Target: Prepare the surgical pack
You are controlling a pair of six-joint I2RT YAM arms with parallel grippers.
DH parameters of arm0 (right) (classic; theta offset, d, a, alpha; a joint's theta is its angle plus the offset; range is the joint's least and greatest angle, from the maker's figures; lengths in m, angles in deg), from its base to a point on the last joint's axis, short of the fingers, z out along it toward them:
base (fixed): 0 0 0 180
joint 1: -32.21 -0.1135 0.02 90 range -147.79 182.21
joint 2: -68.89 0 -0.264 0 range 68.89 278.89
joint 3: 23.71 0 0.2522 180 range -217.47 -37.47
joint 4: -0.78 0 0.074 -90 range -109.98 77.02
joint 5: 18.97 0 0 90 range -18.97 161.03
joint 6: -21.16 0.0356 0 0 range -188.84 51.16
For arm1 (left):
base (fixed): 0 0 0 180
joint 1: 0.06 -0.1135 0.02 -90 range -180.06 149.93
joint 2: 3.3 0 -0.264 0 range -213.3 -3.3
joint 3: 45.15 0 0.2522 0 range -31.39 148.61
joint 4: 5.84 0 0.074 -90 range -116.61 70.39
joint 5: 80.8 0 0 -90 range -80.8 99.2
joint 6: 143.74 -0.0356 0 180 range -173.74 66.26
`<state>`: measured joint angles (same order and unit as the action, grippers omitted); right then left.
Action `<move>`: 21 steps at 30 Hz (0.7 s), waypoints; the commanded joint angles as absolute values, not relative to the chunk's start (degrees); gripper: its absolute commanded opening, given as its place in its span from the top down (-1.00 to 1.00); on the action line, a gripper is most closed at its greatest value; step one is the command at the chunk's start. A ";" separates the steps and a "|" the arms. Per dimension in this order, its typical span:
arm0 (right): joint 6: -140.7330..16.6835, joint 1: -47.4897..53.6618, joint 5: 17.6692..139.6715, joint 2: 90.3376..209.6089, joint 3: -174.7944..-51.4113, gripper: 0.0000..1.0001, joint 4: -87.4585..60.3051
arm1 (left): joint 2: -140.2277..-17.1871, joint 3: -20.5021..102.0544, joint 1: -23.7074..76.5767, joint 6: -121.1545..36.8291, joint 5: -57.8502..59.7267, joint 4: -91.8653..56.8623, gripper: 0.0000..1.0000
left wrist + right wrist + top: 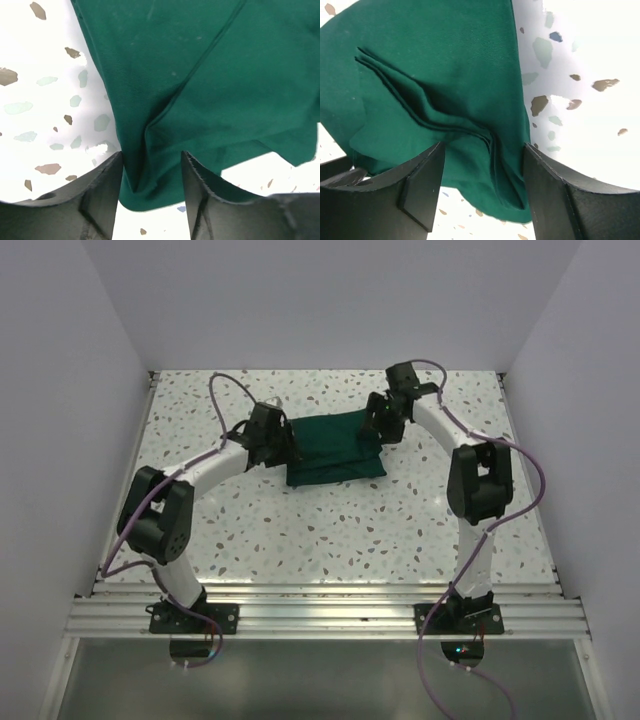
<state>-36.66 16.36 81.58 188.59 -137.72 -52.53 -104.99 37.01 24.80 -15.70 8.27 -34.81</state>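
The surgical pack is a dark green fabric bundle, folded into a plump rectangle on the speckled table, at mid-back. My left gripper stands at its left end, open. In the left wrist view a creased corner of the pack lies between the spread fingers of that gripper, unpinched. My right gripper is at the pack's right end, also open. Seen from the right wrist, the layered folds of the pack sag between the wide-apart jaws of the right gripper.
White walls close in the table on the left, right and back. An aluminium rail runs along the near edge by the arm bases. Purple cables loop above both arms.
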 commanded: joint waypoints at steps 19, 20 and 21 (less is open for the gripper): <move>-44.41 16.22 98.35 200.81 -166.66 -0.25 -49.38 | -93.39 37.25 22.97 -19.20 2.88 -42.37 -0.12; -44.14 16.22 99.49 201.95 -167.02 -0.25 -48.59 | -93.22 37.16 22.79 -19.20 1.65 -42.19 -0.12; -43.71 16.30 101.25 203.52 -167.37 -0.25 -46.84 | -93.13 36.99 22.61 -19.29 1.12 -42.11 -0.12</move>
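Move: The folded green drape's far edge, the part the right hand heads for, has its middle about 6 cm ahead, 10 cm left and 5 cm below that hand. The drape's far right corner is some 7 cm ahead and 1 cm left; its near right corner lies about 8 cm back and 2 cm right. From the left hand, that far edge's middle is roughly 11 cm ahead, 9 cm right and 4 cm below. The green drape is left lying as the already open right hand rises off its right side, then sweeps forward and left to its far edge, about 8 cm forward and 5 cm left, climbing nearly 11 cm before starting to sink, its fingers swinging some 20 degrees to point more forward. The left hand, also open, lifts about 6 cm off the left side and eases back 2 cm. ##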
